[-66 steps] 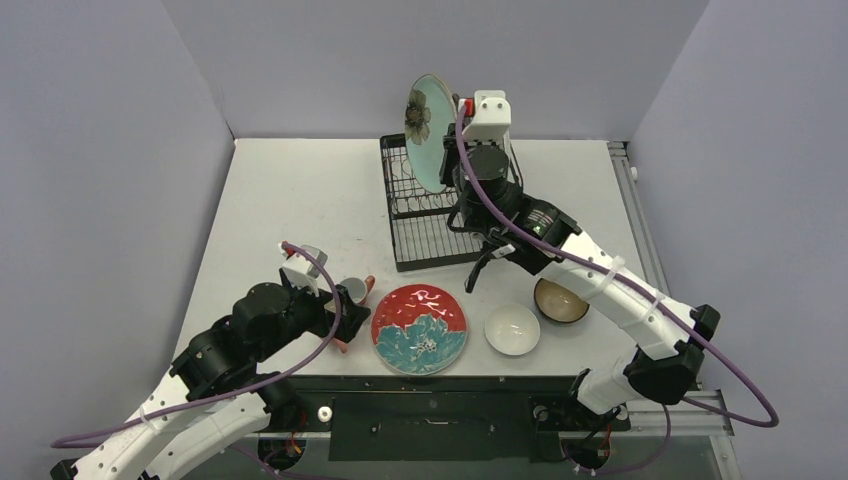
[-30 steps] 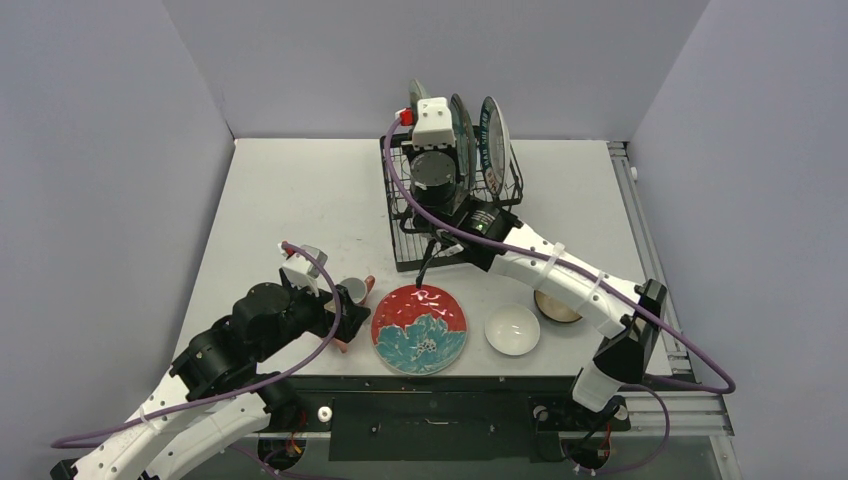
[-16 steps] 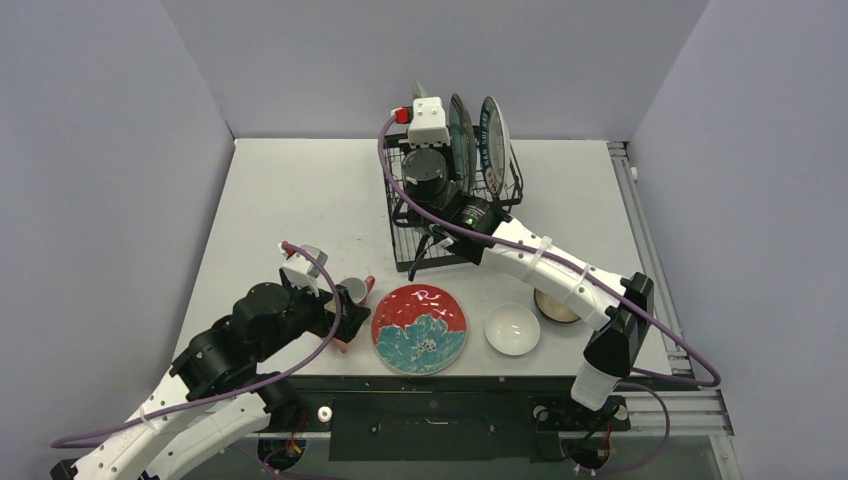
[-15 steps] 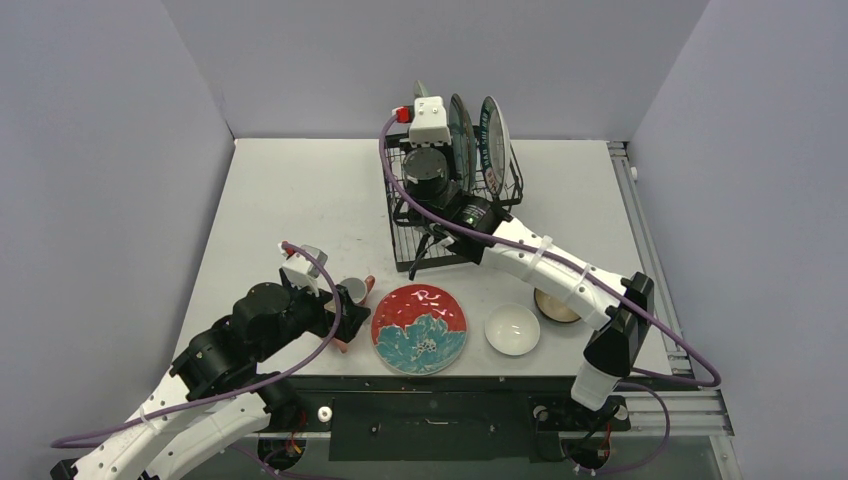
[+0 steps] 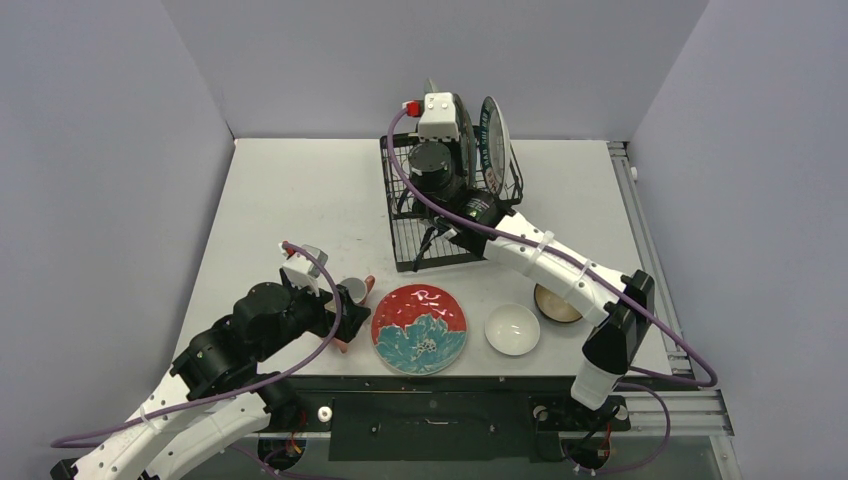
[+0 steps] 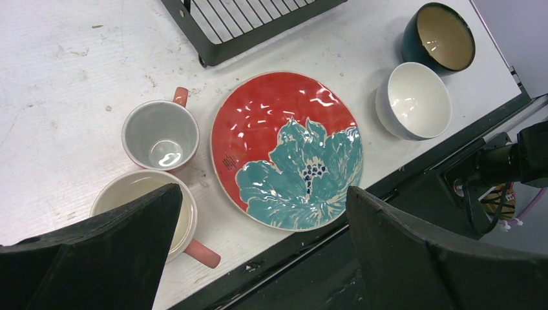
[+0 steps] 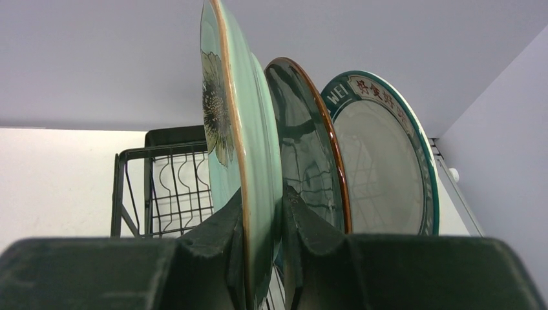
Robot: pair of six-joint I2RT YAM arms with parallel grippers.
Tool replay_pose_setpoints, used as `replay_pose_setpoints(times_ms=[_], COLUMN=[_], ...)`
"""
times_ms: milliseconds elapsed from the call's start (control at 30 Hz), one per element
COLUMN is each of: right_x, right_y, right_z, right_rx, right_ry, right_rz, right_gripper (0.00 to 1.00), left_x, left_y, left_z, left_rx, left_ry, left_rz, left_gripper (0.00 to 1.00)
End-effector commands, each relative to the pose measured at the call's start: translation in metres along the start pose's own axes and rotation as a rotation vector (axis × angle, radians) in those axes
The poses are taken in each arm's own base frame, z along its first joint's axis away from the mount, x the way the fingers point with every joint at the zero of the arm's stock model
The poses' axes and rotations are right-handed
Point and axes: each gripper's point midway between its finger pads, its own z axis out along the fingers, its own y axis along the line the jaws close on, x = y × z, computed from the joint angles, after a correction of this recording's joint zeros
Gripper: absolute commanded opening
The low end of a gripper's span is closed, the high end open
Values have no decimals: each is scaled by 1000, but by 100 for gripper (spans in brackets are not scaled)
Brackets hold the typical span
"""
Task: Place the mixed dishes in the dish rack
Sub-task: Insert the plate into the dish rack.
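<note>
My right gripper (image 7: 262, 232) is shut on the lower rim of a pale green flower plate (image 7: 226, 110) and holds it upright over the black wire dish rack (image 5: 420, 230). Just right of it, a dark teal brown-rimmed plate (image 7: 304, 148) and a green-rimmed lettered plate (image 7: 381, 168) stand in the slots. My left gripper (image 6: 265, 258) hangs open above the table's front edge. Below it sit two pink mugs (image 6: 160, 135) (image 6: 139, 194). A red plate with a teal flower (image 6: 287, 148), a white bowl (image 6: 413, 100) and a dark brown-gold bowl (image 6: 442, 35) lie to their right.
The right arm (image 5: 560, 275) stretches from the front right corner across the table to the rack, passing over the dark bowl (image 5: 558, 303). The rack's flat lower tray (image 5: 425, 245) faces the red plate (image 5: 419, 328). Grey walls enclose three sides.
The right arm brought the pale green plate down from high above the rack to the slots, then shifted it slightly right toward the standing plates. The left arm has not moved.
</note>
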Motion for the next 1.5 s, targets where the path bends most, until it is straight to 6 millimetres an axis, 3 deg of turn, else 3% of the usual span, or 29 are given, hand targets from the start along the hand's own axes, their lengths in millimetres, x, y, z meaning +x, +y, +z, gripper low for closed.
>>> replay_pose_setpoints(times_ms=[0,600,1467], right_x=[-47,-23,7], right_y=[-13,-1,-4], right_z=[0,14,0], right_rx=[12,7,-10], right_ry=[-82,-43,8], right_rz=[172,157,125], right_gripper=[0,0,0], left_x=[-12,-13,-13], left_y=[-3,-2,-2], left_z=[1,2,3], left_rx=[9,7,11], left_ry=[-42,-47,-45], left_rz=[2,-1,-1], left_gripper=[96,96,96])
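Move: The right hand holds the mint plate by its near rim. The rack slot for it lies about 9 cm ahead, 1 cm to the left and 14 cm below. The dark plate stands some 10 cm ahead, 5 cm right and 7 cm below; the green-rimmed plate is 10 cm ahead, 11 cm right and 7 cm below. From the idle left hand the slot is about 32 cm ahead and 15 cm right, 2 cm higher. The right hand, still pinching the mint plate, lowers it about 6 cm towards the slot, tipping slightly down. ##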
